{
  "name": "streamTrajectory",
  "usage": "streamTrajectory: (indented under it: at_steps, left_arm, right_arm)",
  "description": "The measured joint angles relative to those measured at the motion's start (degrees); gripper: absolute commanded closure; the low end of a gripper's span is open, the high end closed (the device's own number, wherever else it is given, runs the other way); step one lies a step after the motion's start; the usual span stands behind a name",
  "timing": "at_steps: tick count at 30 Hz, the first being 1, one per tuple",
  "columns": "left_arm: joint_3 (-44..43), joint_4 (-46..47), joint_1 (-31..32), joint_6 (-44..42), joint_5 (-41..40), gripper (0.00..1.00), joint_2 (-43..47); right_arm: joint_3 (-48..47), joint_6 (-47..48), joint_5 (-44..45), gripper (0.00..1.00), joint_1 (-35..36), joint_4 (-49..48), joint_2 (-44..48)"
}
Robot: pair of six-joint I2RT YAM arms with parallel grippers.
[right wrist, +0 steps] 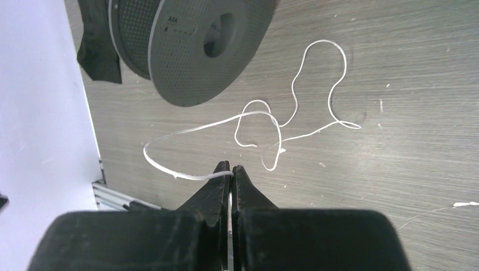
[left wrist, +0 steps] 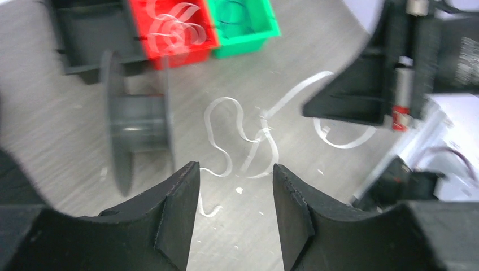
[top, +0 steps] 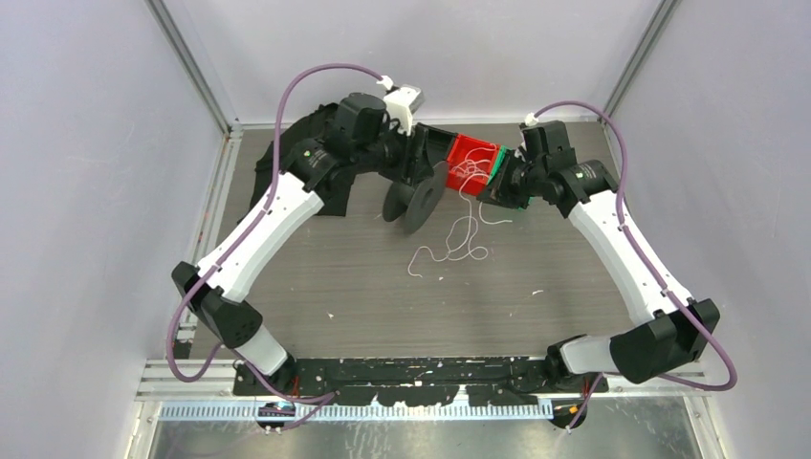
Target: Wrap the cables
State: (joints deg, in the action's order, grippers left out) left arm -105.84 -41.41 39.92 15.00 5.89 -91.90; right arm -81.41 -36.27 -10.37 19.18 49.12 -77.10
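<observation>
A white cable (right wrist: 294, 116) lies in curly loops on the grey table, and one end rises to my right gripper (right wrist: 230, 168), which is shut on it at the fingertips. In the top view that cable (top: 449, 251) sprawls at mid-table. More white cables (left wrist: 175, 28) lie curled in the red bin (left wrist: 148, 51). My left gripper (left wrist: 236, 179) hovers over the cable loops (left wrist: 243, 138) with its jaws open and nothing between them. A grey spool (left wrist: 135, 121) lies on its side just left of it, also in the right wrist view as the spool (right wrist: 192, 51).
A green bin (left wrist: 240, 25) stands beside the red one, and a dark bin (left wrist: 85, 34) on its other side. A black cloth (top: 296, 163) lies at the back left. The right arm's black gripper body (left wrist: 367, 90) hangs close to my left gripper's right side.
</observation>
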Motion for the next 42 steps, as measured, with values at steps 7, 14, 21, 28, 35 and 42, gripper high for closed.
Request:
streamTrajectory:
  at_steps: [7, 14, 21, 28, 35, 42]
  left_arm:
    - [10.56, 5.70, 0.39, 6.38, 21.40, 0.48, 5.70]
    - [25.27, 22.18, 1.22, 22.56, 29.27, 0.45, 8.50]
    - [32.11, 38.49, 1.29, 37.16, 29.75, 0.45, 7.63]
    - [32.11, 45.68, 1.68, 42.25, 29.79, 0.59, 4.07]
    - [31.67, 47.67, 2.23, 44.26, 30.80, 0.99, 0.59]
    - [29.88, 45.75, 2.25, 44.41, 35.54, 1.00, 0.42]
  right_arm:
    - [-0.07, -3.04, -5.29, 1.00, 0.00, 2.71, 0.96]
    - [4.09, -15.04, -9.73, 0.99, 0.22, -2.99, 4.79]
    - [5.57, -21.29, -10.19, 0.99, 0.26, -9.03, 8.09]
    - [7.32, -24.11, -11.02, 0.99, 0.26, -12.55, 8.11]
    - [8.63, -25.46, -11.17, 0.93, 0.22, -13.33, 8.39]
    - [7.96, -21.33, -5.35, 0.18, 0.09, -5.44, 11.52]
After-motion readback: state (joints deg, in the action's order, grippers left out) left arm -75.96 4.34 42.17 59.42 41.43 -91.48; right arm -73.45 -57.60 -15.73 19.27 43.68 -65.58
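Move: The cable, pinched in the right fingers, lies about 13 cm to the left hand's right, 3 cm back and 9 cm lower; the left gripper is thus 13 cm left, 3 cm ahead and 9 cm above the right hand. From the left hand, the spool stands some 6 cm ahead, 2 cm right and 22 cm below, the red box 16 cm ahead, 15 cm right and 31 cm below. The open left hand swings back about 10 cm away from above the spool, then goes some 6 cm right and slightly down to the cable, its left side dipping and its fingers tipping down (some 50 degrees of turn in all), and shuts on the cable beside the right fingers. The right hand meanwhile lifts the pinched cable about 5 cm and brings it 4 cm left, its left side rising some 25 degrees; once the left has shut, it opens, lets go of the cable and starts drawing back to the right. ##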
